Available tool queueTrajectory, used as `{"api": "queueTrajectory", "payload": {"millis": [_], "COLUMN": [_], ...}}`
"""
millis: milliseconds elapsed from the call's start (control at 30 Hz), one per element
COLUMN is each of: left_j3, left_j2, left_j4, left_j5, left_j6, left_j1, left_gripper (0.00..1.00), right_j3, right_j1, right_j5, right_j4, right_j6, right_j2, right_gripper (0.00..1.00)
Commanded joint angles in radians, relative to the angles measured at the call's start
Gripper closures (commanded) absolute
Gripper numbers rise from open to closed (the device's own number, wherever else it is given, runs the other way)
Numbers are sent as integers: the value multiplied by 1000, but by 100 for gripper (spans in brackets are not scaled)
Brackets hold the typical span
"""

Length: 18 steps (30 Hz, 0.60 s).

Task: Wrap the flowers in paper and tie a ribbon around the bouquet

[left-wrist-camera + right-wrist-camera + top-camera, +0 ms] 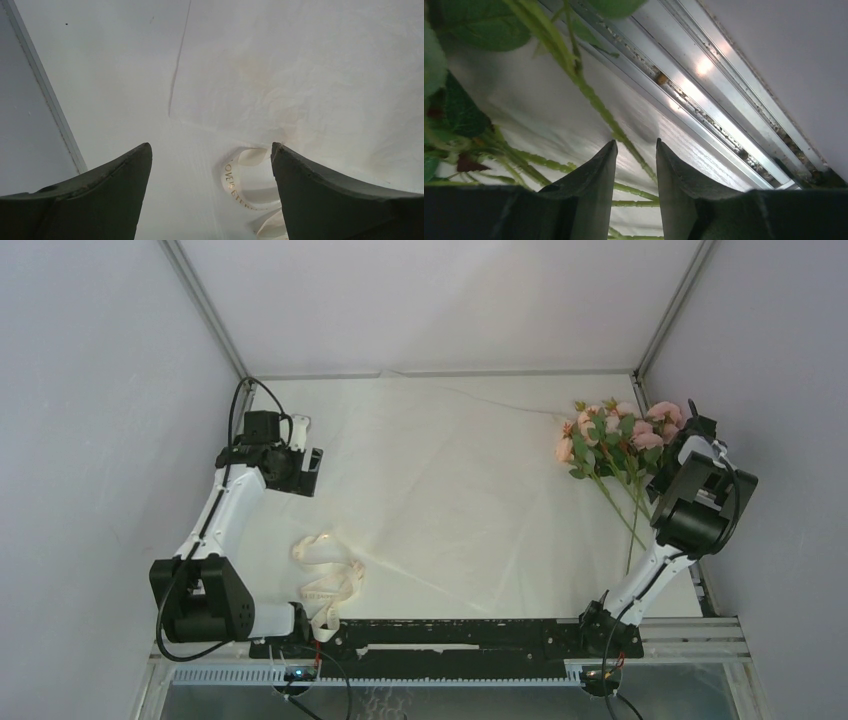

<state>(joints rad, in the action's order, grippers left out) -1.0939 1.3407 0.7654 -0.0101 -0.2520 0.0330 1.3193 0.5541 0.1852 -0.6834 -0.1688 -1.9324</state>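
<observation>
The paper (450,500) lies spread flat over most of the table. The flowers (615,435), pink blooms on green stems, lie on its far right side. My right gripper (636,145) hangs low over the stems (599,105), its jaws a narrow gap apart; several stems cross under that gap and I see no pinch. In the top view its body (700,485) hides its fingertips. The ribbon (325,580) lies in loose loops at the near left. My left gripper (308,472) hovers wide open above the table, the ribbon (240,177) showing beside its right finger (320,195).
An aluminium rail (704,100) runs along the table's right edge, close beside the right gripper, with the grey wall (790,390) behind it. Another wall (90,390) and rail (45,95) bound the left side. The arms' mounting bar (450,635) crosses the near edge.
</observation>
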Motion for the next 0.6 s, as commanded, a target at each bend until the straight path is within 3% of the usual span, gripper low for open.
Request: {"api": "queueTrajectory", "payload": {"millis": [0, 167, 300, 567], "left_j3": [-58, -50, -49, -46], "left_j2": [-37, -40, -44, -54], "left_j4": [-11, -18, -20, -8], "left_j5": [3, 0, 2, -45], "left_j6": [11, 6, 5, -12], "left_j1": [-1, -1, -2, -2], "left_gripper": [8, 7, 8, 7], "right_j3": [49, 51, 57, 52], "right_j1": [1, 1, -4, -85], "right_j5": [-25, -37, -34, 205], "right_j4": [4, -1, -11, -17], "right_j6": [38, 49, 69, 46], "right_j2": [-41, -71, -34, 306], "right_gripper": [56, 60, 100, 100]}}
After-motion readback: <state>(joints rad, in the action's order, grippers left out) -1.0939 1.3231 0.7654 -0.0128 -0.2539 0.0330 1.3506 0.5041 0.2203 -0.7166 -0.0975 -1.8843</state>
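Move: The right hand hangs low and half open, with the stem of the rightmost rose almost between its fingertips: about 1 cm ahead, 1 cm below and neither left nor right of it. The other rose stems cross some 6 cm to its left and 2 cm ahead. The pink blossoms lie about 17 cm ahead and 9 cm left; the table's side rail is about 5 cm right, level ahead. From the left hand, that same stem lies roughly 85 cm right, level ahead, and 12 cm lower. Staying low over the table, the right hand eases forward about 1 cm along the rightmost rose's stem, then its half-open fingers close fully and pinch the thin stem between their tips. With the stem gripped, the hand starts straight up, rising about 3 cm by the end and drifting a little left, while the wrist turns some 5 degrees counter-clockwise. ##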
